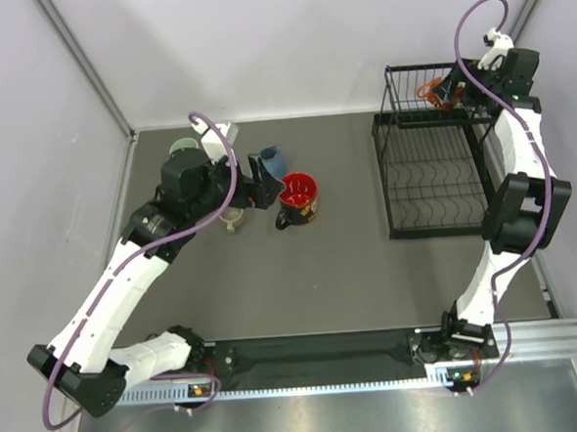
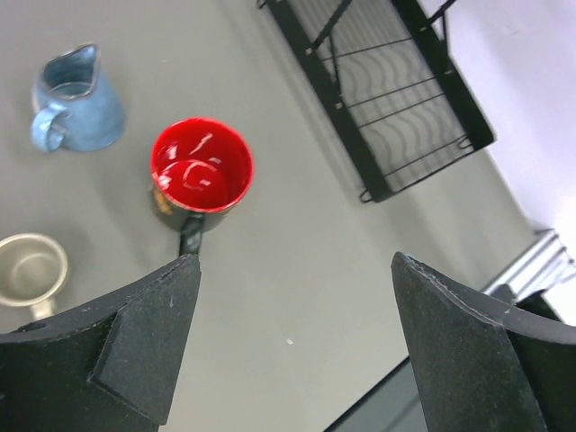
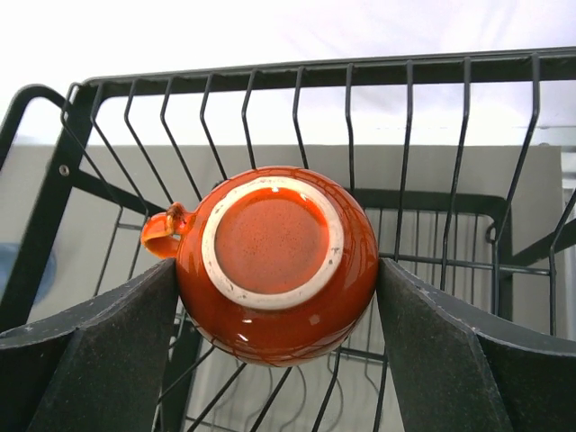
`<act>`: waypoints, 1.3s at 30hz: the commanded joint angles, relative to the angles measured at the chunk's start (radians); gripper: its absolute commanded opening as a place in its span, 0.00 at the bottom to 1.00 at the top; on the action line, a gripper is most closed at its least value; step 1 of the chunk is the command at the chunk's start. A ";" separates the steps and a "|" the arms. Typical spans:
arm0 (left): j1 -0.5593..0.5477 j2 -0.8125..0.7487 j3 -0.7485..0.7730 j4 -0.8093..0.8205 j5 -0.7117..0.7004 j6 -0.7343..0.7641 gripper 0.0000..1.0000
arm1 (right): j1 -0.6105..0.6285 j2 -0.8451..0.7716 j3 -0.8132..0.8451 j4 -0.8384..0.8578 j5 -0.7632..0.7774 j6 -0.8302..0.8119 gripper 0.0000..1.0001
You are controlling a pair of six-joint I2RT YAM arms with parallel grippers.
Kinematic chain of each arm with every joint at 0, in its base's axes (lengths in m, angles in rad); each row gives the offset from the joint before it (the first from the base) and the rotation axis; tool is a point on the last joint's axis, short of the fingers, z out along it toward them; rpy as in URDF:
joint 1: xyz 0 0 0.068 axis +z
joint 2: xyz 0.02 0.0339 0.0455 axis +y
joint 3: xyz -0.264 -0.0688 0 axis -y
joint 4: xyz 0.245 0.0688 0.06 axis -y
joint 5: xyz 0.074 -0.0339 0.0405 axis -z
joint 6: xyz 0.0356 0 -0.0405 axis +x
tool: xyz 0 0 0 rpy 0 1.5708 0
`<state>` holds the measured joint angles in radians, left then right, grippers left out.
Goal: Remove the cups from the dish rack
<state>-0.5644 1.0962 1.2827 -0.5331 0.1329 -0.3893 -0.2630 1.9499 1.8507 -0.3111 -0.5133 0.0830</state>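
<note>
The small orange mug [image 3: 274, 261] hangs bottom-up in the raised basket of the black wire dish rack [image 1: 433, 183], and it also shows in the top view [image 1: 428, 91]. My right gripper [image 3: 277, 270] is shut on it, one finger against each side. My left gripper [image 2: 295, 270] is open and empty above the table, near the black floral mug with red inside [image 2: 200, 171]. The blue mug [image 2: 76, 99] and small beige mug [image 2: 31, 268] stand on the table beside it. The pale green tumbler [image 1: 183, 146] stands behind the left arm.
The lower tier of the rack [image 2: 396, 99] holds no cups. The rack's wires [image 3: 270, 75] surround the orange mug. Grey walls close in the table at the left, back and right. A metal rail [image 1: 377, 379] runs along the near edge.
</note>
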 commanded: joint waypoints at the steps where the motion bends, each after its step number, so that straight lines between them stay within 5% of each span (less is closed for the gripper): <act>1: 0.001 0.020 0.059 0.071 0.054 -0.037 0.92 | -0.031 -0.078 -0.021 0.138 -0.062 0.098 0.22; 14: 0.001 0.062 0.098 0.145 0.165 -0.129 0.91 | -0.114 -0.111 -0.100 0.303 -0.220 0.313 0.00; 39: 0.014 0.206 0.168 0.382 0.321 -0.307 0.88 | -0.168 -0.153 -0.269 0.842 -0.366 0.831 0.00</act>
<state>-0.5575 1.2816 1.4101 -0.2955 0.4088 -0.6498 -0.4179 1.8858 1.5887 0.3294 -0.8448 0.8101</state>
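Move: The orange cup is already gripped between the right fingers, with the rack's upper shelf right under them, its middle some 5 cm below. From this hand the red cup on the table stands about 40 cm to the left, 15 cm back and 22 cm lower. From the empty left hand the orange cup is about 45 cm to the right, 28 cm ahead and 7 cm lower; the red cup is some 13 cm ahead, 6 cm right and 27 cm below. Upward, about 6 cm and faster in the second half, the right hand lifts the gripped orange cup from the upper shelf, easing a little back and right while rolling some 35 degrees so its left side rises. Meanwhile the left hand, still wide open, swings about 7 cm right and 5 cm up towards the rack side, its right side rolling up and its fingers turning clockwise. ##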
